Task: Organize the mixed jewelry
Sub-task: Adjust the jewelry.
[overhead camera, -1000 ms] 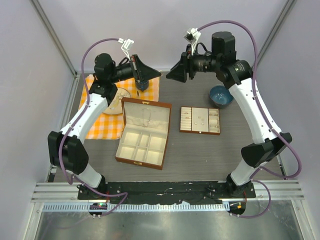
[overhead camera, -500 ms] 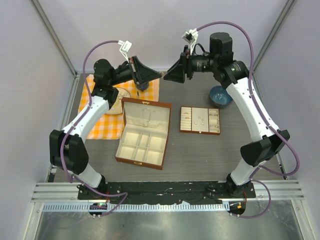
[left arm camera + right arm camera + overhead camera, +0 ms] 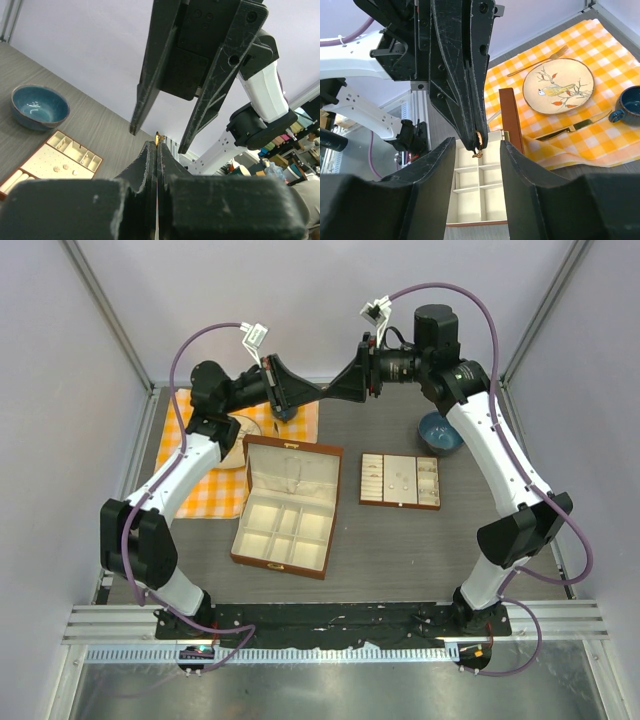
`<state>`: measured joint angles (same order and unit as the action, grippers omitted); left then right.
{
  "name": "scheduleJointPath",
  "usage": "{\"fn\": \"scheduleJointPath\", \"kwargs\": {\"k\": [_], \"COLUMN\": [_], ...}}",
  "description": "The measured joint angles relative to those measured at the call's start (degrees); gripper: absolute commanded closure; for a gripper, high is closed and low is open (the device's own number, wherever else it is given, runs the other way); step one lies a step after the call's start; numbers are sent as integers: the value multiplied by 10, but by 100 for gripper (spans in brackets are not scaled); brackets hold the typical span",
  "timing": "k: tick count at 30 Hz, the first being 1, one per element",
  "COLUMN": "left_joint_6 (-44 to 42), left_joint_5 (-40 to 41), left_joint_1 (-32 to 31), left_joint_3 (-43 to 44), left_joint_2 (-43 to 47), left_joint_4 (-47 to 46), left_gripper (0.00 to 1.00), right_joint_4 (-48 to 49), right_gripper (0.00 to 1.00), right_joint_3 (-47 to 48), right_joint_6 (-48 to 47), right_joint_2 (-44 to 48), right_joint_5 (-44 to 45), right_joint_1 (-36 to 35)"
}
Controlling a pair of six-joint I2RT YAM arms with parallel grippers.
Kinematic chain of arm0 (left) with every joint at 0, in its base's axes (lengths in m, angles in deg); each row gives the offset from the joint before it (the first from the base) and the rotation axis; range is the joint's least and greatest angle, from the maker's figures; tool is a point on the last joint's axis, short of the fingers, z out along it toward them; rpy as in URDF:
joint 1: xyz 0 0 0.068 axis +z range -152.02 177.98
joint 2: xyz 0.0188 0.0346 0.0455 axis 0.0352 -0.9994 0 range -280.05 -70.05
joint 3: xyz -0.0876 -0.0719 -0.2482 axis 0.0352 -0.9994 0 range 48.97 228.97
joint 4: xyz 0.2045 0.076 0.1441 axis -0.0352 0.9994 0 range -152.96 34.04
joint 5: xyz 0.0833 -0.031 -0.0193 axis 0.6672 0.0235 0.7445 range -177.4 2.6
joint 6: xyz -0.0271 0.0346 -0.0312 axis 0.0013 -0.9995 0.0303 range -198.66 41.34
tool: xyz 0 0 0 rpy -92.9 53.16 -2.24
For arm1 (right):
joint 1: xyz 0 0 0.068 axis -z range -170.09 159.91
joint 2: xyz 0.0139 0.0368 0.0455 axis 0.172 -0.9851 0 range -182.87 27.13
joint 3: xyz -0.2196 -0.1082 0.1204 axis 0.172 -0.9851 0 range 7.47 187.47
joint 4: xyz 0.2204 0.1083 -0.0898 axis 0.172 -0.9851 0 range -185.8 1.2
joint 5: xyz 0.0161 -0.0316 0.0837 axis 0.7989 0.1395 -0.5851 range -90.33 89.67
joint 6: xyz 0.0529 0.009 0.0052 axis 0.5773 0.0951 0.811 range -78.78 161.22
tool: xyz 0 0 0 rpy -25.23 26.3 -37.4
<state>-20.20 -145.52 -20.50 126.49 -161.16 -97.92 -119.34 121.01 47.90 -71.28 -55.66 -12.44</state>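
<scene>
High above the back of the table my left gripper [image 3: 316, 389] is shut on a tiny gold ring [image 3: 159, 136], which pokes out of its tips. My right gripper [image 3: 330, 392] faces it tip to tip and is open. In the right wrist view its two fingers [image 3: 440, 165] stand either side of the ring [image 3: 477, 141] without touching it. Below lies the open brown jewelry box [image 3: 280, 563] with cream compartments. A flat brown tray [image 3: 400, 504] to its right carries a few tiny pieces.
A blue bowl [image 3: 440, 430] stands at the back right. At the back left an orange checked cloth [image 3: 215, 495] carries a bird plate [image 3: 559, 86], a fork [image 3: 537, 61], a knife [image 3: 570, 127] and a dark blue cup [image 3: 627, 102]. The upright box lid [image 3: 510, 115] is below the grippers.
Both arms have closed in on each other. The right gripper moved left until its open fingers straddle the left gripper's tip and the ring. The left gripper stayed shut.
</scene>
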Motion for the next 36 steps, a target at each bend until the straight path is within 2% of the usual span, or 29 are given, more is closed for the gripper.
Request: {"fn": "scheduleJointPath", "kwargs": {"k": [5,9,18,28,34,36], "left_joint_6": [2,7,12,12,12,12], "left_joint_5": [0,0,0,0,0,1], "left_joint_1": [0,0,0,0,0,0], "left_joint_3": [0,-1,-5,-9,-10,-10], "left_joint_2": [0,0,4,4,5,5], "left_joint_4": [-5,-11,-17,-21,-26,-26], "left_gripper": [100,100,100,100,100,85], "right_joint_4": [6,6,7,8,10,10], "right_gripper": [64,64,74,93,99,99], "right_joint_3": [0,0,-2,-3,-3,-3], "right_joint_6": [6,8,8,9,11,11], "right_joint_2": [0,0,0,0,0,0], "right_joint_5": [-11,-16,-20,-27,-29,-29], "right_joint_1": [0,0,0,0,0,0]}}
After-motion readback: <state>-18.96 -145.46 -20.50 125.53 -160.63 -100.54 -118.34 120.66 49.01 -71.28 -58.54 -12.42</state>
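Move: The small gold piece of jewelry sticks out of the left hand's shut fingertips, at that hand's point. For the right hand it lies almost between the half-open fingers, about 1 cm back and 1 cm to the left, level in height. Some 40 cm below the right hand, the open jewelry box stands about 8 cm back and 8 cm to its left, the small jewelry tray roughly 3 cm back and 17 cm to its right. The right fingers pinch the end of the gold piece that sticks out from the left fingertips, closing from about half open to nearly shut and squeezing up at the last. The right hand meanwhile eases back only about 1 cm, still pointing left at the other gripper; the left hand stays put and keeps its shut grip. ##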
